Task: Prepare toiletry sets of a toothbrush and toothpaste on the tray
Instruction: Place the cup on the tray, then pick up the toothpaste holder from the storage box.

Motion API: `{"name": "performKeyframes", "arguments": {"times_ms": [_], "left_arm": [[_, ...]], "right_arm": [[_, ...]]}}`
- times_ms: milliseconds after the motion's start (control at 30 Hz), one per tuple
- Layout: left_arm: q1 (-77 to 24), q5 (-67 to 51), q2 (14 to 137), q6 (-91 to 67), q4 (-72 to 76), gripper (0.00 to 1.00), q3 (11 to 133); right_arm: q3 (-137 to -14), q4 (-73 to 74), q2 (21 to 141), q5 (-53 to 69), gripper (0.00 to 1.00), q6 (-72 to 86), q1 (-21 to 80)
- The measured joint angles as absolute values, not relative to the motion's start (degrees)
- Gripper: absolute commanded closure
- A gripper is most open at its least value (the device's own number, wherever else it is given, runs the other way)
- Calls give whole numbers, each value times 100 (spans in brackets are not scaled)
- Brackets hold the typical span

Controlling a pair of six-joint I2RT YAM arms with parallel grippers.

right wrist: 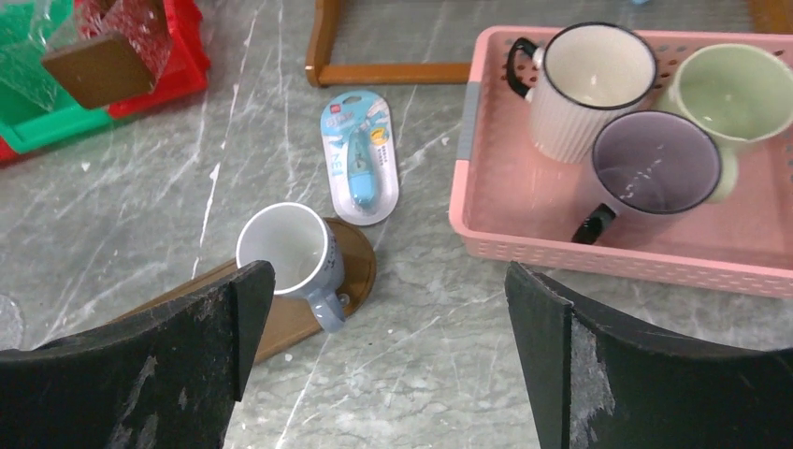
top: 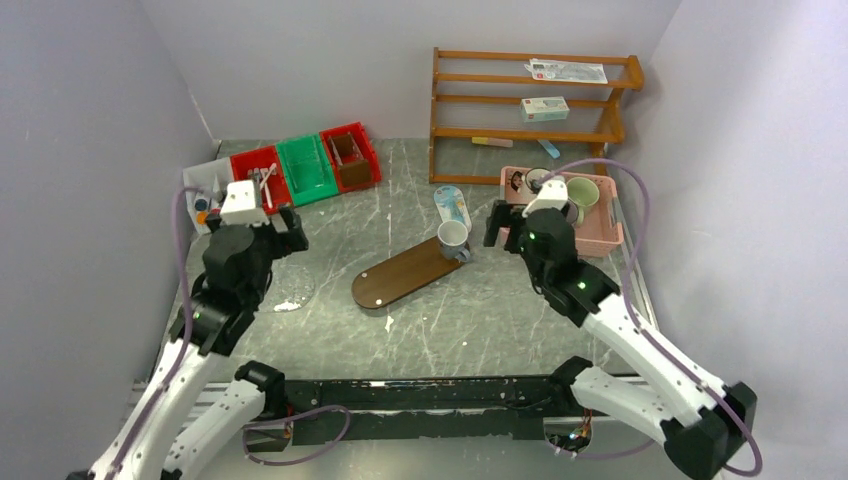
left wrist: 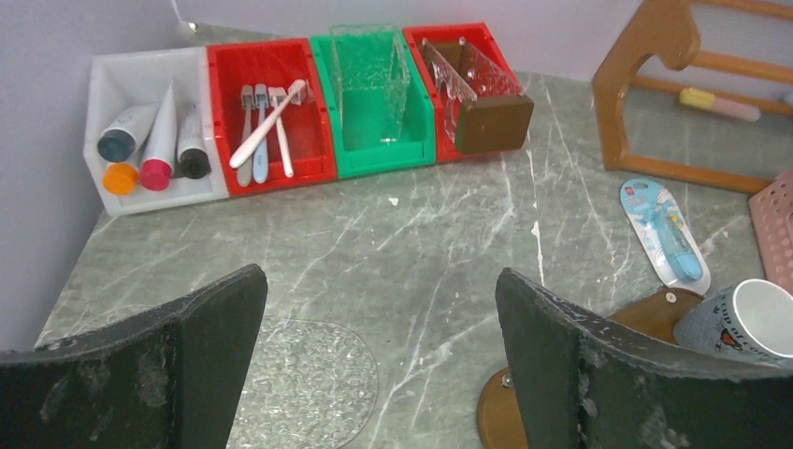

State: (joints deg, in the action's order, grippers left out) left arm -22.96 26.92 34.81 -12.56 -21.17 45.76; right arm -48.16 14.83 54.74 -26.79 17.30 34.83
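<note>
The dark brown oval tray lies mid-table. A pale grey-blue mug stands empty on its far right end; it also shows in the right wrist view on the tray. White toothbrushes lie in a red bin. Tubes stand in a white bin at the far left. My left gripper is open and empty above the table left of the tray. My right gripper is open and empty just right of the mug.
A pink basket with three mugs sits at the right. A packaged blue toothbrush lies beyond the mug. A wooden shelf stands at the back. A green bin and a second red bin sit beside the toothbrushes. A clear lid lies under the left gripper.
</note>
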Motion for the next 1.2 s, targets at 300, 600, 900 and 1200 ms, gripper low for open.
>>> {"name": "performKeyframes", "arguments": {"times_ms": [300, 600, 900, 1200], "left_arm": [[-2294, 2477, 5839, -1712, -2206, 11, 5487], [-2193, 2294, 7793, -2027, -2209, 13, 6698], [-1490, 1914, 9395, -2086, -2102, 16, 8038], [-1059, 1542, 11041, -2058, -2139, 27, 9406]], "right_arm": [[-4038, 1177, 4082, -2969, 0, 1691, 3472], [-3844, 1057, 3719, -2982, 0, 1752, 3472], [-3820, 1055, 3701, -2936, 0, 1752, 3472], [-3806, 1048, 3638, -2939, 0, 1750, 3472]]}}
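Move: The toothbrushes in the left red bin lie about 25 cm ahead of my left hand, 10 cm left and 26 cm below. The green bin is beside them, roughly 29 cm ahead and 1 cm left; the toothpaste tubes are 22 cm ahead, 21 cm left. From my right hand the toothbrushes are some 21 cm ahead and 45 cm left, while the cup just set down stands 6 cm ahead, 9 cm left and 14 cm below. I send my empty left hand about 26 cm forward and 12 cm down towards the bins, bowing right and then part-way back left, tipping the fingers some 25 degrees further down and narrowing them slightly on the way to the toothbrushes. My right hand, already open, draws another 5 cm or so back, right and up from the cup, tilts up a little and then waits. ##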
